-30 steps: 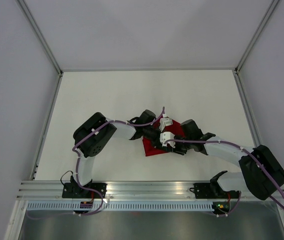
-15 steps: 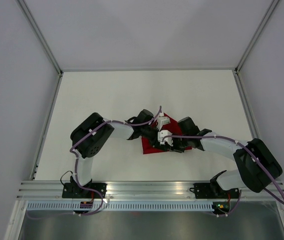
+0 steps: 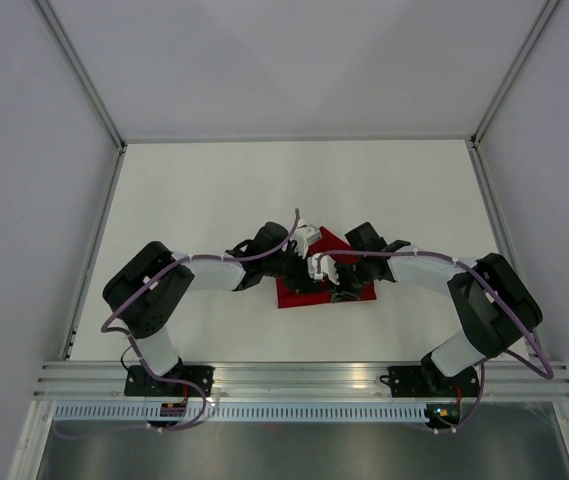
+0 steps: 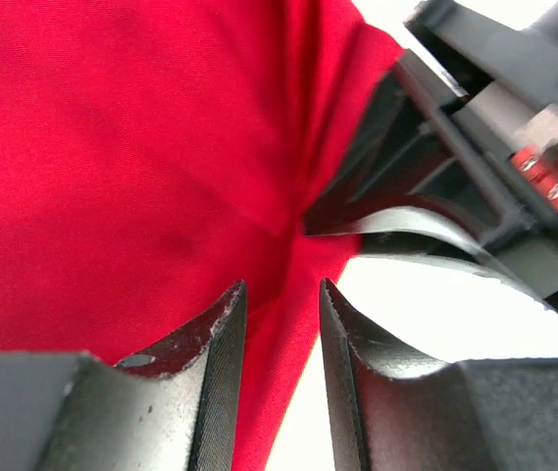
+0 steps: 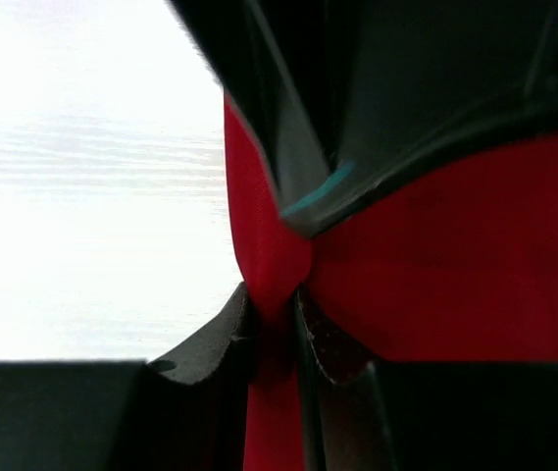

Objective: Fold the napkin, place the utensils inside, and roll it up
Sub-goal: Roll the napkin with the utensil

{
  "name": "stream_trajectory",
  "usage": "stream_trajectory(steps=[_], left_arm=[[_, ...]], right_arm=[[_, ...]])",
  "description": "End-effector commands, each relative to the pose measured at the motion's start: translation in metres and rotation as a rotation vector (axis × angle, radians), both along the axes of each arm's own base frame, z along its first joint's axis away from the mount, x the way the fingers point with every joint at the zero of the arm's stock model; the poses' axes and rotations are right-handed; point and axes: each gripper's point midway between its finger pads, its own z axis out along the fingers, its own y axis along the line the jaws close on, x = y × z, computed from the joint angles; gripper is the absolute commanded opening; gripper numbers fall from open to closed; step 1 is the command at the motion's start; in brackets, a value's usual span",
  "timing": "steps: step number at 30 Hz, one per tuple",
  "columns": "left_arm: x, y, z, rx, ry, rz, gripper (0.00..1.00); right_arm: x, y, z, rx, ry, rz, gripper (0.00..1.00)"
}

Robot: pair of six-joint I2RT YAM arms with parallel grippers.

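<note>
The red napkin (image 3: 292, 294) lies folded flat at the middle of the table, mostly under both grippers. My right gripper (image 3: 334, 288) is shut on a narrow fold of the napkin (image 5: 455, 265), and the cloth is pinched tight between the jaws of that gripper (image 5: 274, 314). My left gripper (image 3: 299, 272) meets it from the left. The jaws of the left gripper (image 4: 280, 304) stand apart over the napkin (image 4: 112, 147), with the cloth's edge running loose through the gap. The right gripper's fingers (image 4: 396, 221) show at the upper right of the left wrist view. The utensils are out of view.
The white table (image 3: 214, 190) is walled by pale panels on three sides, with metal posts at the far corners. An aluminium rail (image 3: 294, 375) with the arm bases runs along the near edge. Purple cables loop over both arms.
Both grippers shifted left over the napkin and the left arm stretched out lower. The left jaws opened off the cloth. The right jaws closed onto a fold.
</note>
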Motion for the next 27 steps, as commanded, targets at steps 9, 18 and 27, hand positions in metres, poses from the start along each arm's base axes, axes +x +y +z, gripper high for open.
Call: stream_trajectory(steps=[9, 18, 27], left_arm=[[0.039, 0.035, 0.071, -0.166, -0.298, 0.343, 0.45], [0.013, 0.048, 0.072, -0.167, -0.55, 0.347, 0.48], [-0.011, 0.016, 0.064, -0.039, -0.865, 0.129, 0.74]], right_arm=[[-0.016, -0.031, -0.024, -0.094, 0.362, -0.03, 0.06], [-0.012, -0.033, -0.032, -0.125, 0.508, -0.033, 0.06], [-0.006, -0.035, -0.035, -0.139, 0.594, -0.039, 0.06]])
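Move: The rolled near edge of the napkin runs left-right just under the left hand: its middle lies about 2 cm to the right, 2 cm back and 4 cm below. The roll's left end is some 8 cm left and 3 cm back, and the flat part of the napkin centres about 5 cm ahead and 5 cm right, 4 cm below. The right fingers already hold the roll, its middle about 3 cm to their left and level with them. The right fingers keep their pinch on the rolled edge and, nearly in place, turn some 35 degrees so the hand's top tips forward and its fingertips swing back. The left hand rises about 4 cm above the napkin while swinging about 5 cm left and slightly forward, then draws back some 4 cm over the left part of the roll, rolling its wrist nearly 40 degrees and spreading its fingers wide. ##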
